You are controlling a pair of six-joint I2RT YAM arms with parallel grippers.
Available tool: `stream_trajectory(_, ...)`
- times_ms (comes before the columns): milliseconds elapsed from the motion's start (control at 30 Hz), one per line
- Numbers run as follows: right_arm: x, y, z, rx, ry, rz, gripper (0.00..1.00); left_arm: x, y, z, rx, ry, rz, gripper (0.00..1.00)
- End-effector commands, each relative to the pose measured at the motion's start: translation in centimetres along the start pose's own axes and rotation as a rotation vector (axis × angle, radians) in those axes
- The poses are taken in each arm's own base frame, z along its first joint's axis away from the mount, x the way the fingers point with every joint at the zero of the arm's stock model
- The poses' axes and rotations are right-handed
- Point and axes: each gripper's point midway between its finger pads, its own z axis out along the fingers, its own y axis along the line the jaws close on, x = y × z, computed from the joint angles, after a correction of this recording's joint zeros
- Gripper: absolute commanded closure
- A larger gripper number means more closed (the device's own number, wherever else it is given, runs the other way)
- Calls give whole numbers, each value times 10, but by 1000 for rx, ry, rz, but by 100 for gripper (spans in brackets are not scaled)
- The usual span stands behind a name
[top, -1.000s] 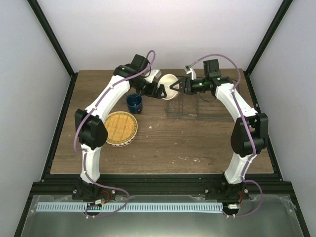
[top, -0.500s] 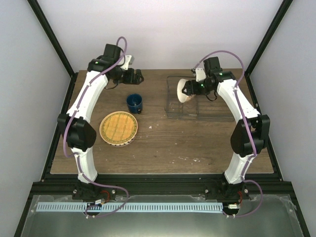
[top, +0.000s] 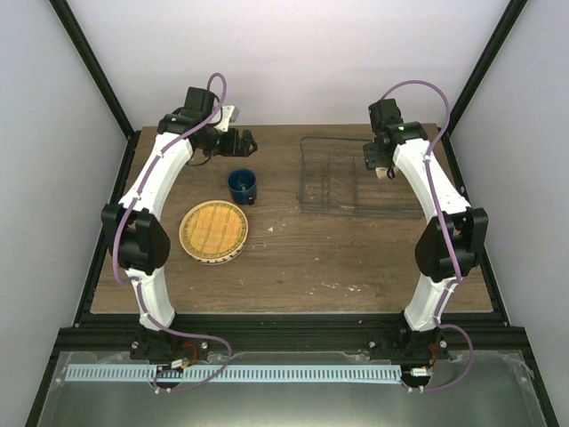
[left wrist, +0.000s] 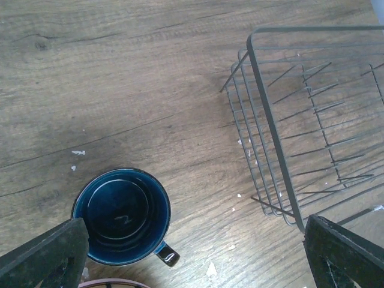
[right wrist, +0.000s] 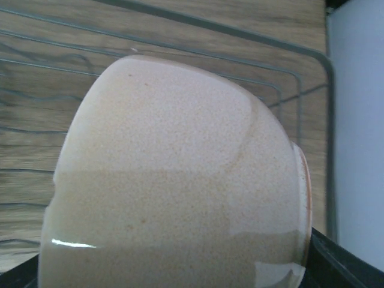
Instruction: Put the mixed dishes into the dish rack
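Note:
The small cream bowl (right wrist: 174,180) fills the right wrist view, lying on its side over the wires of the dish rack (right wrist: 210,30). My right gripper (top: 382,165) is shut on it above the dish rack (top: 356,189), just right of its middle; two dark fingers (right wrist: 345,264) show at the lower corners. Above the table's far left, my left gripper (top: 242,140) stands open and holds nothing. The dark blue mug (top: 242,186) stands upright below it, and its open mouth (left wrist: 123,216) faces the left wrist camera. The yellow-orange grid-patterned plate (top: 214,230) lies flat nearer the front.
The rack's left end (left wrist: 270,120) shows in the left wrist view, with bare wood between it and the mug. A pinkish rim (left wrist: 114,284) peeks in below the mug. Small white crumbs dot the table (top: 293,258). Black frame posts edge the table.
A second ago both grippers met at the bowl near the rack's left end. The left gripper has since let go and drawn back left. The right has carried the bowl to just right of the rack's middle.

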Motion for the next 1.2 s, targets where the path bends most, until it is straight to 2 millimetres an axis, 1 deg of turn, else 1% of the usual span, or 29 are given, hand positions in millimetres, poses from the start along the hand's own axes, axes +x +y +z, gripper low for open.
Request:
stream_trajectory(0, 6, -38, 14, 245, 35, -23, 48, 0, 2, 6, 43, -12, -8, 0)
stream_trajectory(233, 19, -48, 53, 387, 128, -76, 48, 4, 17, 7, 57, -14, -38, 0)
stream_trajectory(367, 20, -54, 68, 467, 161, -102, 48, 6, 24, 5, 48, -15, -43, 0)
stream_trajectory(500, 14, -58, 77, 504, 168, -106, 48, 6, 30, 6, 57, -19, -55, 0)
stream_trajectory(633, 16, -64, 87, 560, 188, -134, 47, 6, 36, 9, 61, -11, -64, 0)
stream_trajectory(767, 22, -70, 96, 606, 214, -148, 47, 4, 41, 12, 74, -11, -77, 0)
stream_trajectory(1033, 34, -84, 114, 677, 260, -163, 45, 1, 43, 17, 95, -4, -90, 0)
stream_trajectory(1167, 39, -93, 119, 710, 276, -168, 42, 3, 44, 20, 102, 4, -96, 0)
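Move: The white bowl, already in my right hand, is bound for the right-hand part of the dish rack, about 8 cm right, 3 cm ahead and 15 cm below; the rack's middle is some 6 cm left, 2 cm ahead. For my open left hand, the blue mug is almost straight beneath, 1 cm ahead, 2 cm left and about 19 cm down; the yellow plate sits 11 cm back and 9 cm left, and the rack's middle is 33 cm right, 1 cm ahead. I lower the held bowl about 11 cm and carry it some 10 cm right, edging slightly forward, down towards the rack's right end, tilting my right wrist roughly 40 degrees so the fingers swing out to the right; the grip stays shut on it. Meanwhile my left hand, fingers wide open, sinks about 4 cm and drifts 3 cm left above the mug, still clear of it. ##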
